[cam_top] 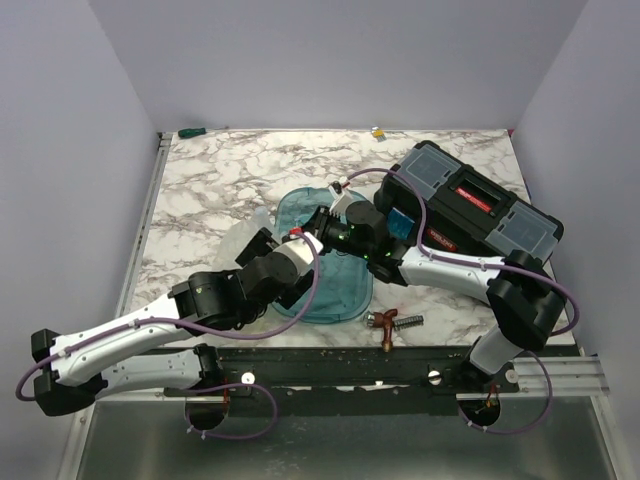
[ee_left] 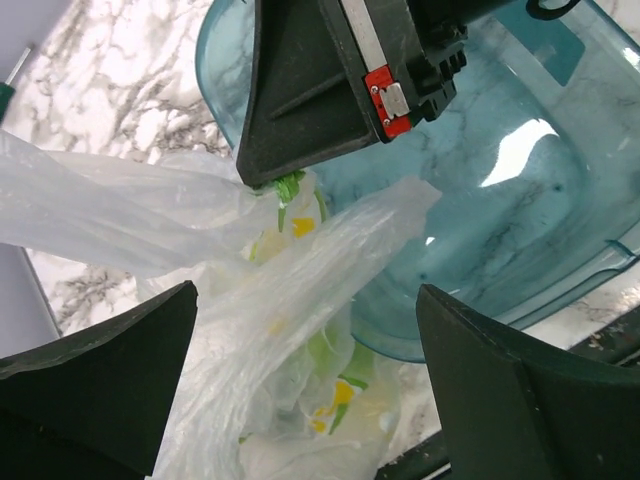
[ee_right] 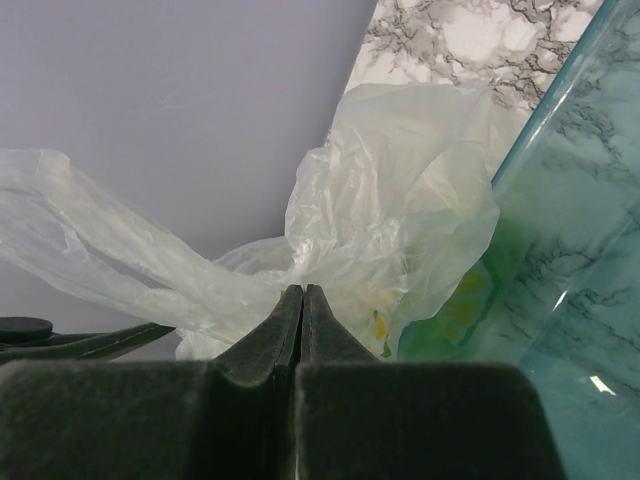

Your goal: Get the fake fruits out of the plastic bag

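The plastic bag [ee_left: 250,330], clear and crinkled, lies at the left rim of the teal tray [ee_left: 520,210]. Green and yellow patches of the fake fruits [ee_left: 340,392] show through its film; their shapes are blurred. My right gripper [ee_right: 302,290] is shut on a fold of the bag [ee_right: 390,200], and the left wrist view shows it from above pinching the film. My left gripper [ee_left: 308,300] hangs over the bag with its jaws wide open, one finger on each side, not touching it. In the top view both grippers meet at the tray's [cam_top: 345,290] left edge.
A black toolbox [cam_top: 478,205] with a red latch stands at the right. A copper fitting [cam_top: 384,322] and a small spring [cam_top: 408,321] lie near the front edge. A green item [cam_top: 190,131] and a small yellow one [cam_top: 378,131] sit at the far edge.
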You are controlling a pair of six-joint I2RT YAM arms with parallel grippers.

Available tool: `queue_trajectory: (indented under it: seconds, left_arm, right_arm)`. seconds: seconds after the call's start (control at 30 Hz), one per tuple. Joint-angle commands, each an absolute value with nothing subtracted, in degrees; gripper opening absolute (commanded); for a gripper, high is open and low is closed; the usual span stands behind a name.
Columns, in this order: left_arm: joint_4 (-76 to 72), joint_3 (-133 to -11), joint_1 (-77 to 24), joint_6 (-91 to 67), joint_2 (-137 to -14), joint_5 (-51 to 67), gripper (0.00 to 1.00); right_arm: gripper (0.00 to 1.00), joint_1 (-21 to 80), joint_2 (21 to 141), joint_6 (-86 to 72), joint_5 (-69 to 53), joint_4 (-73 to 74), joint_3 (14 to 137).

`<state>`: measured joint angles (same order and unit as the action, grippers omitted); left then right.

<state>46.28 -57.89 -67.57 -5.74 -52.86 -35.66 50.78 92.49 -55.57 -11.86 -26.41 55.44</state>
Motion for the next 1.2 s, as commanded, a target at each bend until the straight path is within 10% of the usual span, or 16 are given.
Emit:
queue_trajectory:
  seconds: [0.0,0.33,0.53,1.17]
  left_arm:
    - [40.9,-54.6,-68.0,-0.3,-51.9,-41.2,0.88]
    - [34.5,-50.4,-66.6,1.1,-57.9,-49.6,0.83]
    - [40.6,-53.2,-63.7,-6.6,-57.8,-55.7,0.46]
    - [52.5,-52.0,-62.4,-27.8,-14.6,-59.7,0.07]
  right_arm:
    - [0.01,51.8,92.5,-56.0,-9.8,-24.0,57.9]
    - [0.01,52.2,93.5,-57.4,-11.5,-28.1,56.9]
    - [0.01,52.0,94.0,-55.7,-11.0,-27.2,58.3]
    - [0.01,52.0,105.2,-59.0,-17.1,-31.0,70.0]
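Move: The plastic bag's loose fold stands open in front of the left hand, about 4 cm ahead, 2 cm to its left and 3 cm below. From that same hand, the bag's fruit-filled part sags roughly 9 cm to the left, 4 cm back and 18 cm down, and the blue tray's middle is some 8 cm right, 2 cm ahead and 20 cm down. From the right hand, already shut on the bag, the fold lies about 5 cm left, 3 cm back and 1 cm lower. The bag's loose fold is taken by the left hand, which eases forward and down about 5 cm with open fingers, shuts them on the film, and draws it left and up, some 12 cm across and 9 cm higher, coming back as well and swinging about 30 degrees counter-clockwise. The right hand keeps its pinch on the bag and follows about 4 cm left, mostly late. ##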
